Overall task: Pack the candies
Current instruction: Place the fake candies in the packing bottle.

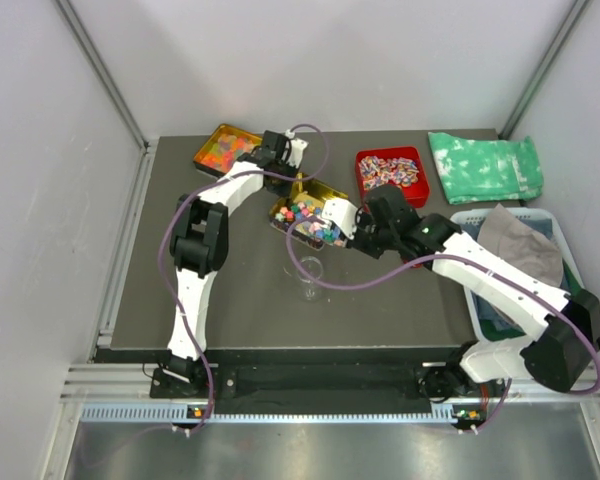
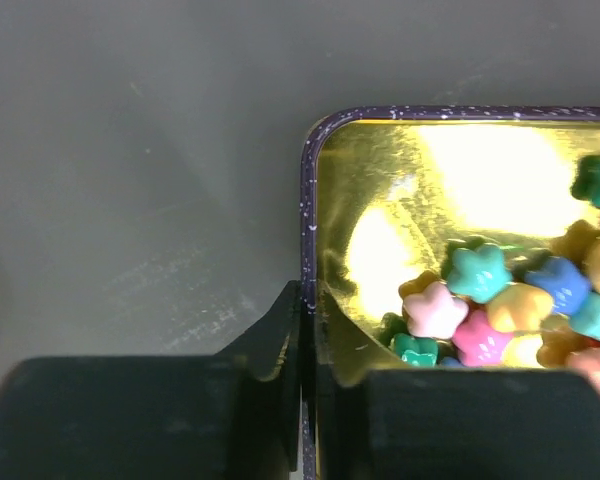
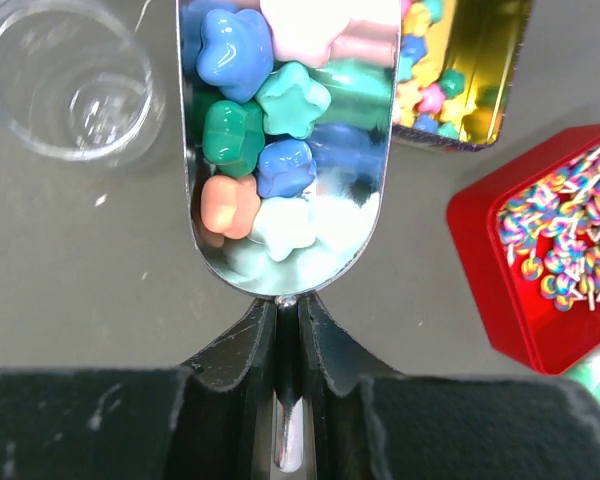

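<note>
The candies [image 2: 500, 300] are small star-shaped sweets in pink, blue, green and yellow, lying in a gold tin [image 1: 329, 190] with a dark speckled rim [image 2: 308, 200]. My left gripper [image 2: 308, 300] is shut on that rim, one finger inside the tin and one outside. A metal scoop [image 3: 364, 190] is heaped with candies [image 3: 280, 100], and my right gripper [image 3: 288, 305] is shut on its handle. In the top view the scoop hangs over the tin's front right end, near a clear stemmed glass [image 1: 308, 268]. From the right wrist the glass [image 3: 70, 85] is up at the left.
A red tray [image 1: 390, 170] of small rainbow-swirl lollipops stands right of the tin. A tin of orange gummies [image 1: 225, 148] sits at the back left. A green cloth [image 1: 485, 165] and a white basket [image 1: 560, 225] holding grey cloth lie at the right.
</note>
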Robot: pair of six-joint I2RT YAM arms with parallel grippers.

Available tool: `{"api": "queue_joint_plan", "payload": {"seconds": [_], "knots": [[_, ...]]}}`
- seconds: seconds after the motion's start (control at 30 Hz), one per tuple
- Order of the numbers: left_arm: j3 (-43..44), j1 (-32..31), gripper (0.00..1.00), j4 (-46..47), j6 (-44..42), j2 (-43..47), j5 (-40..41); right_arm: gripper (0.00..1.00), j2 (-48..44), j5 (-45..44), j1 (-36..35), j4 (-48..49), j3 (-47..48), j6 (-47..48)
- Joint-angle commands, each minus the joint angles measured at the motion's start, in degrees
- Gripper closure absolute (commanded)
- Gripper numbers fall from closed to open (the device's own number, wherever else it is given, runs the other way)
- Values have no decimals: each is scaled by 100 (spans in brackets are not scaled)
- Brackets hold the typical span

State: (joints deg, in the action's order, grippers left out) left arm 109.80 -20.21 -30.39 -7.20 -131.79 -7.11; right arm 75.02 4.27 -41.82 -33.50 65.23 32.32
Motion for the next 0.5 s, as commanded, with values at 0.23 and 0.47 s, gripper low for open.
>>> {"api": "queue_joint_plan", "payload": {"seconds": [0.23,0.47], "knots": [[200,17,61,227,61,136,-431,100,-339,-295,-186,-1343,666,969],[261,69,25,113,61,285,-528,100,-375,-621,-581,-1800,675,1110]]}}
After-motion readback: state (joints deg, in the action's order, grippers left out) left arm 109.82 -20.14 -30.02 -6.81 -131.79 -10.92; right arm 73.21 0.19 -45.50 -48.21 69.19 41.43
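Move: My right hand still grips the loaded scoop. The packing bottle stands about 10 cm to its left and 4 cm nearer me, its middle some 12 cm lower. The candy tin lies roughly 14 cm ahead and 10 cm left of that hand, the red box about 22 cm ahead and 10 cm right. My left hand still has the tin's rim between its fingers, the tin's middle some 6 cm back and 4 cm right of it; the orange candy tin is about 10 cm ahead, 17 cm left. My left hand lets go of the candy tin's rim, spreading its fingers wide on either side of it while staying nearly in place. Meanwhile my right hand keeps hold of the full scoop and draws it away from the tin, about 3 cm back and 2.5 cm right at almost the same height, rolling its left side down and turning slightly counter-clockwise, some 15 degrees in all. ##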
